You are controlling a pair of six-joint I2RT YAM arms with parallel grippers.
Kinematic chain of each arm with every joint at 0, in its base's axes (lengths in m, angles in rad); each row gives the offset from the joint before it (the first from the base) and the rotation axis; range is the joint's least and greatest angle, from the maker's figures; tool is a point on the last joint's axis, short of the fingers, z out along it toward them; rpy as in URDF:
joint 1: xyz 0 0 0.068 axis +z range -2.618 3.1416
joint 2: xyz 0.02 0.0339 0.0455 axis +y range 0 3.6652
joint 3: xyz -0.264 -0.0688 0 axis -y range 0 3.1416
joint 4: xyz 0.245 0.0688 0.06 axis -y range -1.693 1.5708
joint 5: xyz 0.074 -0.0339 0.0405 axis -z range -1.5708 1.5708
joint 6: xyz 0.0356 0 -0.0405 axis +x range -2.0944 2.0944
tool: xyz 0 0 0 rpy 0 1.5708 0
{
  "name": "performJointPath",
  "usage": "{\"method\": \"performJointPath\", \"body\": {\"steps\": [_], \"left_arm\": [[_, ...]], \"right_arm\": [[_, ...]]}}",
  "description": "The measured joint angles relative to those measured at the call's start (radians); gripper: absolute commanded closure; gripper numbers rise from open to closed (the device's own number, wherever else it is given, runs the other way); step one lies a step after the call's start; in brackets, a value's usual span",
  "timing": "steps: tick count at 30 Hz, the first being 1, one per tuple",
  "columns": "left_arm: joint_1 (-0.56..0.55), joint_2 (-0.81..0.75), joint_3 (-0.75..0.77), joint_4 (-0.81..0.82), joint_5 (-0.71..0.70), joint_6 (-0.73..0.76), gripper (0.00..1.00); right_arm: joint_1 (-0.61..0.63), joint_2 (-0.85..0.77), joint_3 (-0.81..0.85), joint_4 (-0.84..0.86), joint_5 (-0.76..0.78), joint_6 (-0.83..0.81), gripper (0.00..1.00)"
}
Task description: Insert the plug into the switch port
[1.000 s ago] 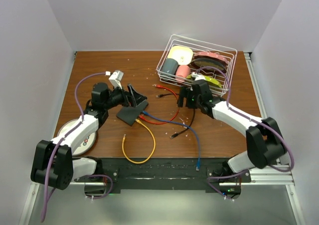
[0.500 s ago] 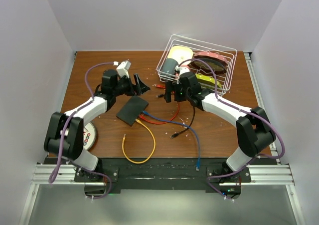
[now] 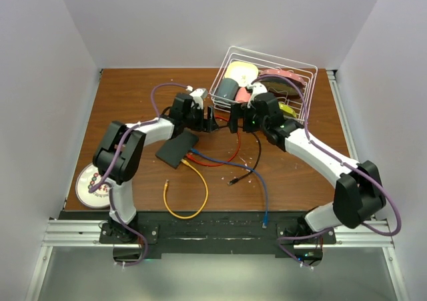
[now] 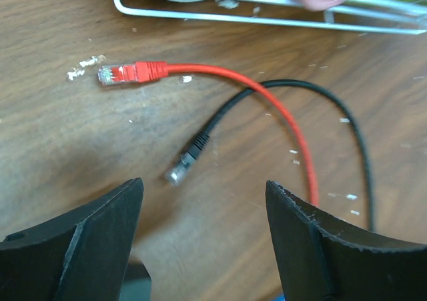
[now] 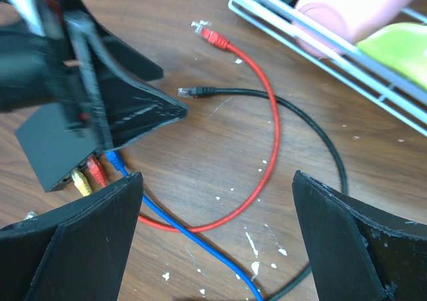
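The black switch [image 3: 177,147] lies flat on the table, with yellow, red and blue cables plugged into its near edge [image 5: 47,141]. Two loose plugs lie beside the basket: a red plug [image 4: 123,72] and a black plug [image 4: 183,164]. My left gripper [image 4: 202,184] hovers open just short of the black plug, nothing between its fingers [image 5: 137,107]. My right gripper [image 5: 217,175] is open above the red and black cable loops, to the right of both plugs [image 5: 197,91]. In the top view the two grippers [image 3: 209,121] face each other closely [image 3: 233,124].
A white wire basket [image 3: 303,71] with dishes stands at the back right, close behind the plugs. A disc [image 3: 93,181] lies near the left edge. A yellow cable [image 3: 193,194] loops toward the front. The blue cable [image 3: 261,181] runs to the near edge.
My left arm has swung right, from over the switch to the loose plugs, its jaws narrowing a little. My right gripper rose and opened wider.
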Motion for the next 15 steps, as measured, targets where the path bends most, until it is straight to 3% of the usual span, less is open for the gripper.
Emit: {"method": "performJointPath", "body": {"steps": [8,11,12,14,15], "left_arm": [[-0.057,0.104,0.073,0.000,-0.126,0.065,0.26],[-0.063,0.125,0.083,0.013,-0.146,0.079,0.37],[-0.063,0.127,0.083,0.015,-0.151,0.085,0.46],[-0.065,0.134,0.083,0.026,-0.160,0.099,0.55],[-0.066,0.137,0.082,0.031,-0.165,0.102,0.67]], "right_arm": [[-0.012,-0.048,-0.029,-0.021,0.010,-0.017,0.02],[-0.015,-0.049,-0.039,-0.035,0.022,-0.020,0.02],[-0.017,-0.049,-0.041,-0.041,0.025,-0.020,0.01],[-0.022,-0.049,-0.041,-0.048,0.029,-0.021,0.02],[-0.023,-0.049,-0.041,-0.048,0.030,-0.021,0.01]]}}
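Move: The black plug lies on the table just ahead of the left gripper, about 2 cm farther out, 2 cm to its right and some 5 cm below. The loose red plug is about 5 cm beyond the black plug and a centimetre to its left; the switch sits roughly 6 cm nearer and 12 cm to the left of the black plug. From the right hand the black plug is about 8 cm ahead, 7 cm left and 15 cm down. Bring the left gripper down about 4 cm onto the black plug, easing some 2 cm forward and slightly right, with the wrist tilting about 10 degrees so its left side rises. As the descent slows, start closing the fingers from wide to about half open around the plug. Let the empty right hand, kept open, draw about 2 cm to the right, away from the plug. ##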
